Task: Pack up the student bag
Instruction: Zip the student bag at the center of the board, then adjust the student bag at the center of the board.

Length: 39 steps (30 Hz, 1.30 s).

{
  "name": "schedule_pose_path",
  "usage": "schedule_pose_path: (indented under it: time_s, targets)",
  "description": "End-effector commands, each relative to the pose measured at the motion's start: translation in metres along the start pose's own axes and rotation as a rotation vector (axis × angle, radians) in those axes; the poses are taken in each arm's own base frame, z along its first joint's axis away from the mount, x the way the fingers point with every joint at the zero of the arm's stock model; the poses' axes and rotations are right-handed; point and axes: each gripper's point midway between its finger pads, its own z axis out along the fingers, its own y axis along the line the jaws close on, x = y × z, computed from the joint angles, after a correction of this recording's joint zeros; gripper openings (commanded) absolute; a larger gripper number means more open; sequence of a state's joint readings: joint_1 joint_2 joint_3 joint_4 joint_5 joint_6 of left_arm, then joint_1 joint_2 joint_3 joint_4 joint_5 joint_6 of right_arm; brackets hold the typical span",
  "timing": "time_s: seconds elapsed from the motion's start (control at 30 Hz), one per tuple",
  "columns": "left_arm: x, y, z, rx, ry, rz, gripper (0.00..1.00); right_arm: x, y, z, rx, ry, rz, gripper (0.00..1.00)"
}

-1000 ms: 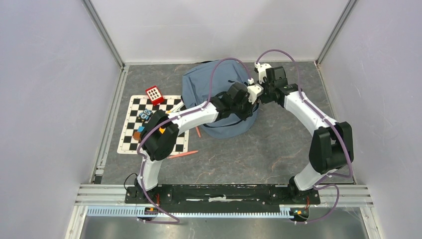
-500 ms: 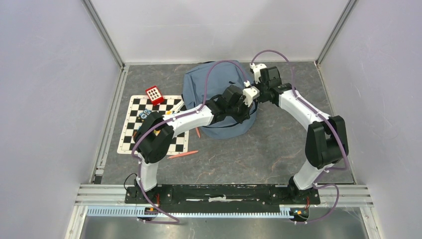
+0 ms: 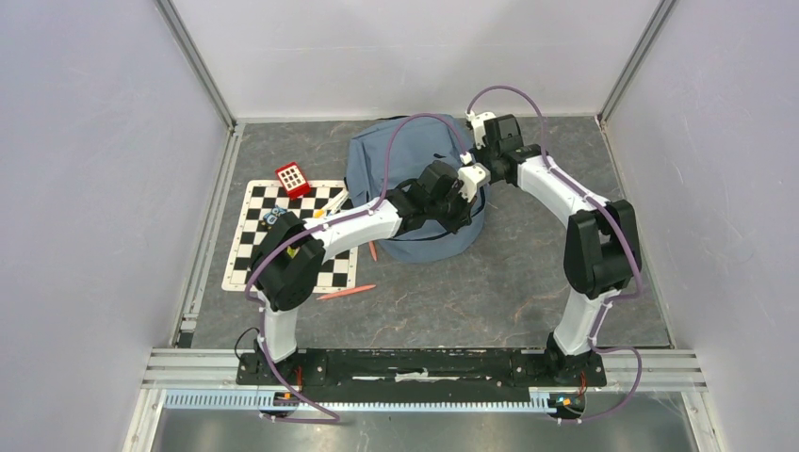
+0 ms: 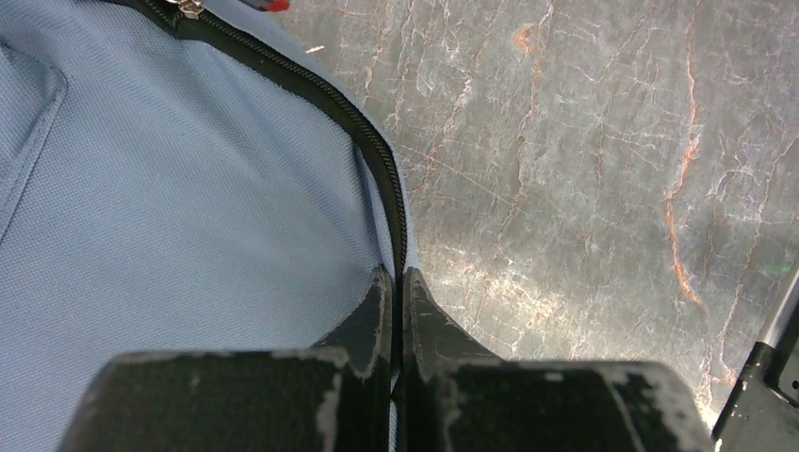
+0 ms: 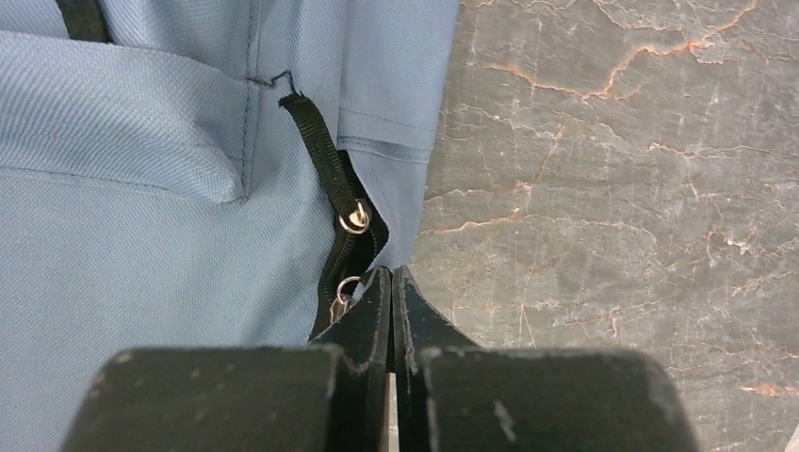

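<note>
The student bag (image 3: pixel 396 165), dusty blue-grey with a dark zipper, lies at the back middle of the floor. My left gripper (image 3: pixel 474 196) is at the bag's right edge. In the left wrist view it (image 4: pixel 397 276) is shut on the bag's (image 4: pixel 170 207) zipper edge, and the zipper (image 4: pixel 377 160) runs into the jaws. My right gripper (image 3: pixel 483 162) is just behind it on the same edge. In the right wrist view it (image 5: pixel 391 273) is shut on the bag's (image 5: pixel 141 245) edge fabric, right next to two metal zipper-pull rings (image 5: pixel 354 219).
A checkered mat (image 3: pixel 247 259) lies left of the bag with a red keypad gadget (image 3: pixel 292 177) and small items (image 3: pixel 275 218) on it. Orange pencils (image 3: pixel 347 292) lie by the mat's near corner. Bare stone floor (image 3: pixel 546 273) lies right of the bag. Walls enclose three sides.
The right arm has moved a little left and back, with its gripper still on the bag's right edge. The left arm has barely moved, while still holding the bag's edge.
</note>
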<state>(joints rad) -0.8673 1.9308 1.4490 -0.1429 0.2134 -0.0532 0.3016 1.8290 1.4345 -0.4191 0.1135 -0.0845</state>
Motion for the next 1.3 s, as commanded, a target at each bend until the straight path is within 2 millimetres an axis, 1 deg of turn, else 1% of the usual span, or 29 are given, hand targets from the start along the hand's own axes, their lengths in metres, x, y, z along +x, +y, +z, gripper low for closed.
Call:
schedule_pose_path:
  time_s: [0.0,0.2,0.43,0.53,0.6,0.67,0.7,0.73,0.77,0.8,0.83,0.87,0.9,1.0,1.07,1.1,1.13,1.2,1.27]
  targets:
    - [0.02,-0.05,-0.023,0.157,0.113,0.02,0.02,-0.075,-0.043,-0.001,0.144,-0.218,0.039,0.0]
    - [0.018,-0.053,-0.023,0.154,0.117,0.024,0.02,-0.091,-0.052,0.008,0.156,-0.243,0.092,0.0]
    - [0.012,-0.06,-0.028,0.166,0.104,0.006,0.02,-0.097,-0.065,0.018,0.197,-0.263,0.117,0.0]
    - [0.012,-0.061,-0.027,0.166,0.107,-0.017,0.02,-0.099,-0.064,0.02,0.184,-0.268,0.115,0.0]
    - [0.01,-0.061,-0.026,0.155,0.104,-0.039,0.02,-0.098,-0.062,0.018,0.171,-0.269,0.113,0.0]
    - [0.003,-0.06,-0.027,0.138,0.083,-0.062,0.03,-0.096,-0.059,0.015,0.149,-0.271,0.112,0.0]
    - [-0.003,-0.058,-0.029,0.125,0.071,-0.076,0.08,-0.095,-0.058,0.011,0.142,-0.273,0.114,0.0]
    - [-0.009,-0.058,-0.031,0.117,0.056,-0.084,0.16,-0.092,-0.058,0.007,0.139,-0.27,0.119,0.0]
    - [-0.016,-0.057,-0.034,0.103,0.039,-0.087,0.29,-0.09,-0.059,0.003,0.138,-0.272,0.125,0.0]
    - [-0.023,-0.055,-0.037,0.086,0.021,-0.088,0.38,-0.088,-0.058,-0.002,0.129,-0.272,0.126,0.03]
    - [-0.031,-0.05,-0.043,0.05,0.003,-0.087,0.5,-0.087,-0.056,-0.008,0.113,-0.275,0.128,0.13]
    - [-0.039,-0.044,-0.049,0.017,-0.012,-0.089,0.59,-0.088,-0.055,-0.015,0.104,-0.283,0.133,0.25]
    - [-0.048,-0.039,-0.056,-0.019,-0.033,-0.094,0.68,-0.086,-0.053,-0.02,0.092,-0.284,0.138,0.33]
    - [-0.069,-0.019,-0.078,-0.114,-0.089,-0.135,0.89,-0.086,-0.043,-0.036,0.039,-0.301,0.149,0.55]
    - [-0.077,-0.002,-0.091,-0.176,-0.106,-0.18,0.97,-0.086,-0.033,-0.042,-0.017,-0.304,0.146,0.68]
    - [-0.079,0.007,-0.096,-0.202,-0.109,-0.211,0.99,-0.086,-0.026,-0.043,-0.06,-0.301,0.14,0.73]
    - [-0.079,0.021,-0.102,-0.236,-0.109,-0.251,1.0,-0.085,-0.019,-0.044,-0.096,-0.296,0.157,0.76]
    - [-0.077,0.049,-0.11,-0.291,-0.109,-0.342,1.0,-0.081,-0.008,-0.043,-0.155,-0.28,0.196,0.79]
    - [-0.069,0.08,-0.115,-0.341,-0.11,-0.447,1.0,-0.077,0.003,-0.042,-0.205,-0.272,0.232,0.8]
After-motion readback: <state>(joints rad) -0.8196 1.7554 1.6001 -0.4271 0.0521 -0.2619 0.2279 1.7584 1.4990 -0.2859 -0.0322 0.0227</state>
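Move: The right gripper is shut at the near zipper slider, which lies about 2 cm to its left and 1 cm below; the front slider sits some 3 cm ahead and 2 cm left, just as low. The bag's middle is roughly 7 cm back and 14 cm left of that gripper. From the left gripper, still pinching the zipper band at the bag's near right corner, the near slider is about 13 cm ahead and 6 cm right, roughly level. Pull the right gripper, shut on the near slider's tab, forward along the zipper about 8 cm, rising and veering right with the fingertips tipping up; then open it while backing off and lifting. Keep the left pinch on the band, draw it back some 4 cm, then let go wide, rising about 10 cm while drifting forward and left. ##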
